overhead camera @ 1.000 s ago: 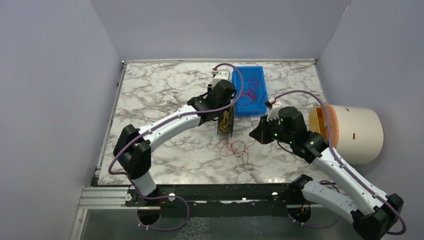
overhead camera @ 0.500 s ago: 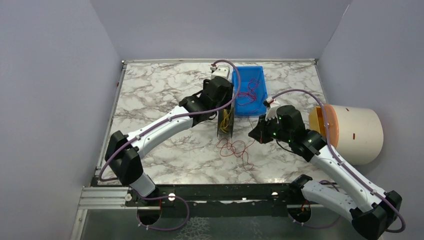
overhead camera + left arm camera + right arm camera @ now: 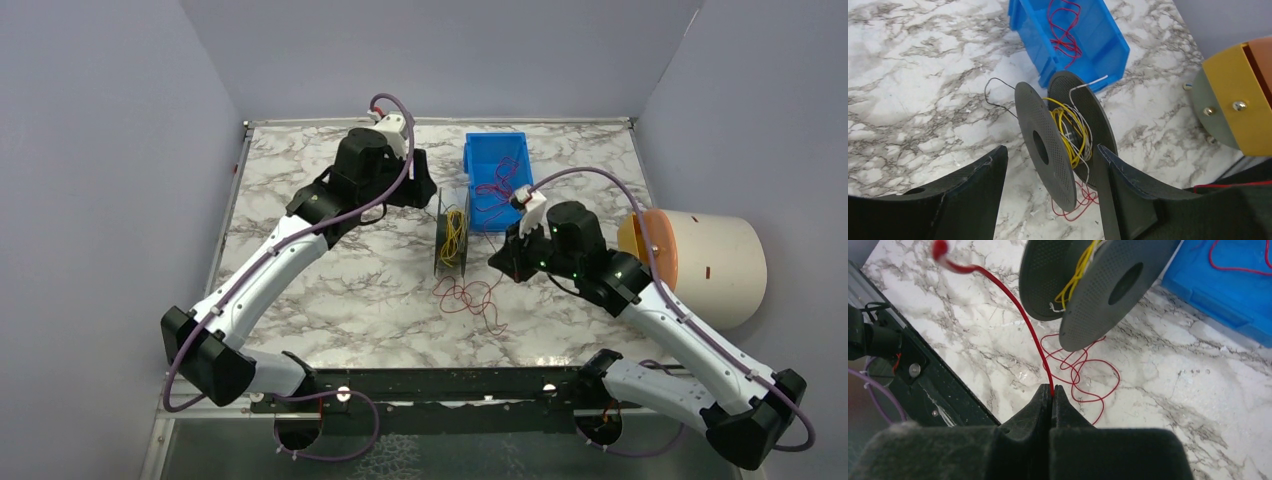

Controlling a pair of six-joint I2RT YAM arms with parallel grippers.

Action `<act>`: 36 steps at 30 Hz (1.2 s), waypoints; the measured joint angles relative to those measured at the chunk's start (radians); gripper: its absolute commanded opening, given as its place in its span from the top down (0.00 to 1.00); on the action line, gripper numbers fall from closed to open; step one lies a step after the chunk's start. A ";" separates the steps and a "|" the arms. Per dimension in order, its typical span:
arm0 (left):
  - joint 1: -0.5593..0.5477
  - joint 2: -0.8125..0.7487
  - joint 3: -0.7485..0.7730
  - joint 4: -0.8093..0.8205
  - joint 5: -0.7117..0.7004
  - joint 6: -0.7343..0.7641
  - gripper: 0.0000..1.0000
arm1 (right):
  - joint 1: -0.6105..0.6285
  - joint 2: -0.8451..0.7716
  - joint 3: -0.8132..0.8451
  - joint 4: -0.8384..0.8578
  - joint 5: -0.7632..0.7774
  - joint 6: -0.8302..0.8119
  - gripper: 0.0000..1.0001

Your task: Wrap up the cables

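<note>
A black spool [image 3: 452, 240] stands on edge mid-table with yellow and white cable wound on it [image 3: 1070, 132]. Loose red cables [image 3: 468, 295] lie in a tangle on the marble just in front of it. My right gripper [image 3: 1052, 388] is shut on one red cable [image 3: 1028, 325], which rises from the jaws past the spool [image 3: 1098, 295]. My left gripper [image 3: 1049, 150] is open and holds nothing. It hangs back-left of the spool [image 3: 1048, 145], which shows beyond its fingers. More red cables [image 3: 1063, 30] lie in the blue bin [image 3: 478, 150].
A cream cylinder with an orange-yellow end [image 3: 710, 265] lies at the right table edge, close to my right arm. The black frame rail [image 3: 938, 390] runs along the near edge. Grey walls enclose the table on three sides.
My left gripper opened and drew back up and to the left, away from the spool and bin. My right gripper edged slightly toward the spool, still clamped on the red cable.
</note>
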 measured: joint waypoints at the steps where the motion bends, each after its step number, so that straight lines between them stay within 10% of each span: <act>1: 0.017 -0.010 -0.005 -0.005 0.041 0.002 0.34 | 0.016 0.005 0.009 0.000 0.010 -0.013 0.99; 15: 0.097 -0.109 -0.144 -0.011 0.439 -0.015 0.35 | 0.192 0.033 0.073 0.055 0.231 -0.467 0.99; 36: 0.097 -0.214 -0.284 0.119 0.864 -0.154 0.35 | 0.274 -0.061 -0.079 0.382 0.129 -1.460 0.99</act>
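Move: The red cable, pinched in the right hand, lies about 12 cm back, 14 cm right and 8 cm below the empty left hand; the standing spool is level with that left hand, 6 cm right and 20 cm below. From the right hand the spool is some 11 cm ahead, 8 cm left and 12 cm below, and the red loops on the table are 1 cm back, 5 cm left and 21 cm below. The left hand, fingers staying wide open, sweeps about 14 cm back at nearly unchanged height towards the red cable in the right hand, swinging its fingers clockwise until they point right, almost level. Meanwhile the right hand keeps its pinch on the cable and lifts it about 9 cm, with some 4 cm to the left, rolling roughly 90 degrees about its own fingers (counter-clockwise seen from behind the hand), so the free end is presented towards the left hand above the spool's near side. ##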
